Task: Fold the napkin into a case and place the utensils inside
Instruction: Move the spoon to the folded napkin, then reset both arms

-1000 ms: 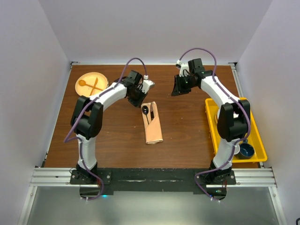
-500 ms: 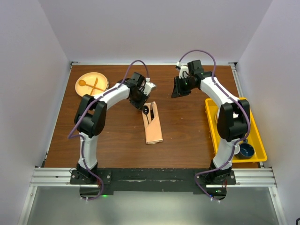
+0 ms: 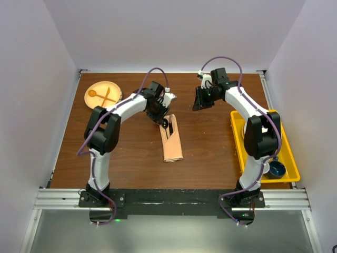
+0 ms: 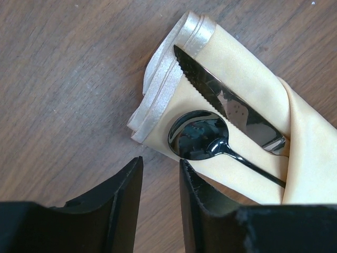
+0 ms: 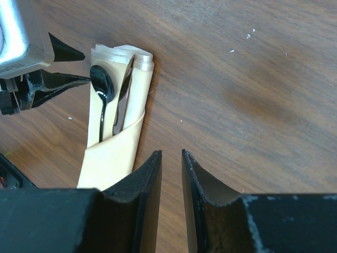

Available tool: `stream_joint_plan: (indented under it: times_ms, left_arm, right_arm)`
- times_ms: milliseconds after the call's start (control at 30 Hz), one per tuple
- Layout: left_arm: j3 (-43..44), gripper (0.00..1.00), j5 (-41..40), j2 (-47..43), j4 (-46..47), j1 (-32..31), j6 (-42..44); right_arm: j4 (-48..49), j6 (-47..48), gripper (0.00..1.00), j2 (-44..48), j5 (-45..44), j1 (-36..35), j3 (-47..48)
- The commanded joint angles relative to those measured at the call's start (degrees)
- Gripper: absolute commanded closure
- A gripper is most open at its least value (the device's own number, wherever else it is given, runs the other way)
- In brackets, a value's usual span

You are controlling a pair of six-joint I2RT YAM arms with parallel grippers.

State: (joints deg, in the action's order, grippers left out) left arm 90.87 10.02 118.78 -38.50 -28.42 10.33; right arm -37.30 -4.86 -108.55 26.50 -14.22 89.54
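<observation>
The peach-orange napkin lies folded as a narrow case (image 3: 171, 141) mid-table, its pocket mouth facing the far side. The utensils, a dark spoon (image 4: 199, 136) and a dark serrated knife (image 4: 226, 100), sit tucked in the case (image 4: 247, 74) with their heads sticking out. My left gripper (image 4: 160, 163) hovers low at the case's far-left corner, just beside the spoon bowl. It is open, with only bare wood between its fingers. My right gripper (image 5: 171, 154) hangs above the table to the right of the case (image 5: 113, 153), its jaws slightly parted and holding nothing.
A round wooden plate (image 3: 95, 87) with a pale wooden spoon and fork sits at the back left. A yellow tray (image 3: 288, 158) lies along the right edge, with a blue bowl (image 3: 277, 169) at its near end. The right arm crosses above the tray.
My left gripper has edged toward the case's far end and its jaws have spread apart. The right arm has barely shifted. The case and utensils lie as before.
</observation>
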Motion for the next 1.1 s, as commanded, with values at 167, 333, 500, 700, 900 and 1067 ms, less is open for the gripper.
stream_joint_plan:
  times_ms: [167,333,500,700,900,1067]
  left_arm:
    - [3.8,0.37,3.2,-15.0,3.4,5.0,7.7]
    - [13.3,0.00,10.6,-16.7,3.3,10.9,5.0]
    - [14.6,0.00,11.7,-20.0,6.9,14.0,0.6]
    - [6.6,0.00,14.9,-27.5,6.7,17.7,-2.2]
    - [-8.2,0.00,20.9,-35.7,4.9,23.1,-4.1]
    - [-23.6,0.00,20.5,-43.4,6.8,23.2,-4.4]
  right_arm:
    - [1.7,3.3,0.64,4.7,2.7,0.6,6.6]
    - [6.1,4.1,0.44,6.2,3.7,0.6,12.8]
    - [6.5,4.5,0.02,8.3,3.0,0.7,15.4]
    - [5.3,6.5,0.02,17.9,-0.6,0.7,3.5]
    - [4.6,6.6,0.02,31.5,-12.1,1.3,-15.6]
    - [2.8,13.5,0.02,38.2,-9.8,1.4,-25.4]
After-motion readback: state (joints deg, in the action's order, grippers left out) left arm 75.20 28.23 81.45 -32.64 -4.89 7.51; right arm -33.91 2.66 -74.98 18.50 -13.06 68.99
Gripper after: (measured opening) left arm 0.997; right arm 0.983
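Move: The spoon already lies in the folded napkin, its visible middle about 3 cm to the right and 3 cm back from the left hand, some 2 cm below; the knife is 5 cm right and 3 cm back, the napkin's middle 5 cm right and 7 cm back. The plate stands about 22 cm left and 13 cm ahead. From the right hand, the spoon is some 10 cm left, 6 cm back and 11 cm below. Lift the left gripper clear of the spoon bowl's left edge, rising nearly 28 cm with a forward lean, then swing it left and draw it back and down over the bare table between napkin and plate, tipping the fingers forward and opening wide. Raise the right gripper too, about 17 cm up and slightly forward, opening fully, then pull it back, down and a little right towards the yellow tray. ##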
